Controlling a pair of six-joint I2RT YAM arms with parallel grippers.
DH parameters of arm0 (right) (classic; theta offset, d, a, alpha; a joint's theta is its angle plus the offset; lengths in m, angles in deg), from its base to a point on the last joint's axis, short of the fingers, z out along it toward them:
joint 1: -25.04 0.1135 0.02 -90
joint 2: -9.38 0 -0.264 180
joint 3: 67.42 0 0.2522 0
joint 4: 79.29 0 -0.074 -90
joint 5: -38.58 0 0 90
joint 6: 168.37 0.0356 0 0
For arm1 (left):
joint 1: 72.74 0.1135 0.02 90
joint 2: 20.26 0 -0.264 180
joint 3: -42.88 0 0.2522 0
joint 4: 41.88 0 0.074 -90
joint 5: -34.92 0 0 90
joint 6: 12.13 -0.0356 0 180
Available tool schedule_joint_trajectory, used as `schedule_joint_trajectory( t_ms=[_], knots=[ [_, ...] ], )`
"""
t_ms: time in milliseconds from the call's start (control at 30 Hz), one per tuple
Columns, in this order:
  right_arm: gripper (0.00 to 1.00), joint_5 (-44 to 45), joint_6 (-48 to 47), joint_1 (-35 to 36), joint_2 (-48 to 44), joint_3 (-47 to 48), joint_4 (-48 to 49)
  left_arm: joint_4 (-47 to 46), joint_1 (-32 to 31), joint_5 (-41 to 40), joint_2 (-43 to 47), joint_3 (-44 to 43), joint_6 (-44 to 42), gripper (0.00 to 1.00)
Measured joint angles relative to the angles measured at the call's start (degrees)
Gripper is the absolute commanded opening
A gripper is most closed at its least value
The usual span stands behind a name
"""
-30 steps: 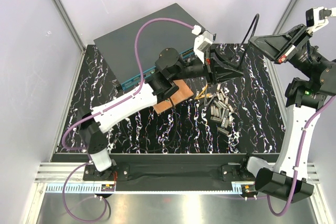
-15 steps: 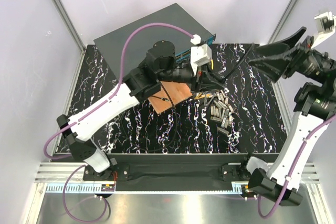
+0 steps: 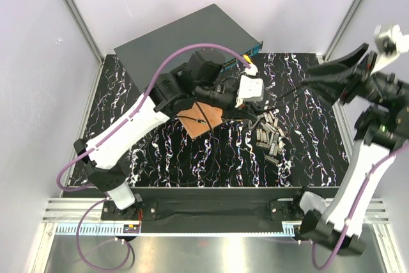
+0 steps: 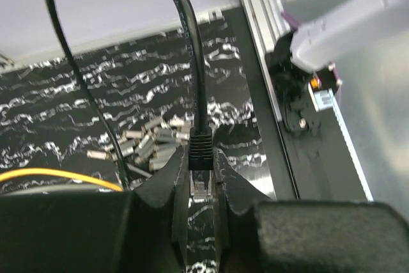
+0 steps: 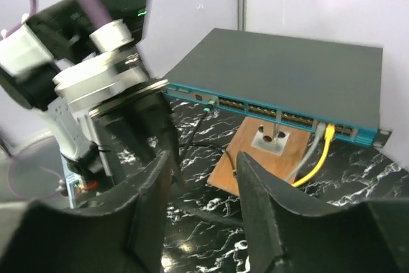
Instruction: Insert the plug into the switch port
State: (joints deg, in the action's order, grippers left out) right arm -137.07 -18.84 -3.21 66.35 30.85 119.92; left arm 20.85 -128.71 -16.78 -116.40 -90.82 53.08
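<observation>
The switch lies at the back, dark grey on top; its teal front edge with the row of ports faces the right wrist view. My left gripper is shut on the plug, a black-booted clear connector held between the fingertips, with its black cable rising away. From above, the left gripper hangs in front of the switch, turned away from the ports. My right gripper is raised at the right and open, its fingers empty.
A wooden board with a metal bracket lies before the switch. Yellow and grey cables sit in ports at the right end, and a green-tipped black one further left. Several loose connectors are piled mid-table.
The left arm has drawn its gripper and the plug back and turned it toward the near edge. The right gripper has gone from shut to open.
</observation>
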Motion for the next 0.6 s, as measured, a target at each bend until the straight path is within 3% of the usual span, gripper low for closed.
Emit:
schedule_joint_trajectory(
  t_ms=[333, 467, 600],
  knots=[
    [0.52, 0.0, 42.1, 0.0, 30.4, -1.4, 33.1, 2.2, -0.1, -1.3, -0.1, 3.5, -2.6, 0.02],
    [0.49, 0.0, 49.5, 0.0, 38.3, -1.4, 36.0, 1.5, -0.1, -1.0, -0.1, 4.7, -2.6, 0.01],
    [0.51, 0.0, 52.7, 0.0, 39.8, -1.4, 37.8, 0.7, -0.1, -0.9, 0.0, 8.2, -2.6, 0.01]
  ],
)
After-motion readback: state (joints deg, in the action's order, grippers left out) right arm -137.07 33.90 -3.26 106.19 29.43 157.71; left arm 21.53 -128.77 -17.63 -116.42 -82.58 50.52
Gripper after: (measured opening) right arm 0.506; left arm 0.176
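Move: The left hand, gripping a black cable's plug, has the ports at the right end of the switch's front about 30 cm ahead, 4 cm right and 25 cm below. From it the pile of grey modules lies some 7 cm ahead, 12 cm right and 39 cm down. The empty right hand has those switch ports about 27 cm ahead, 6 cm left and 39 cm below. The open right hand swings 18 cm forward, right and down, pitching about 50 degrees; left lowers the held plug. ##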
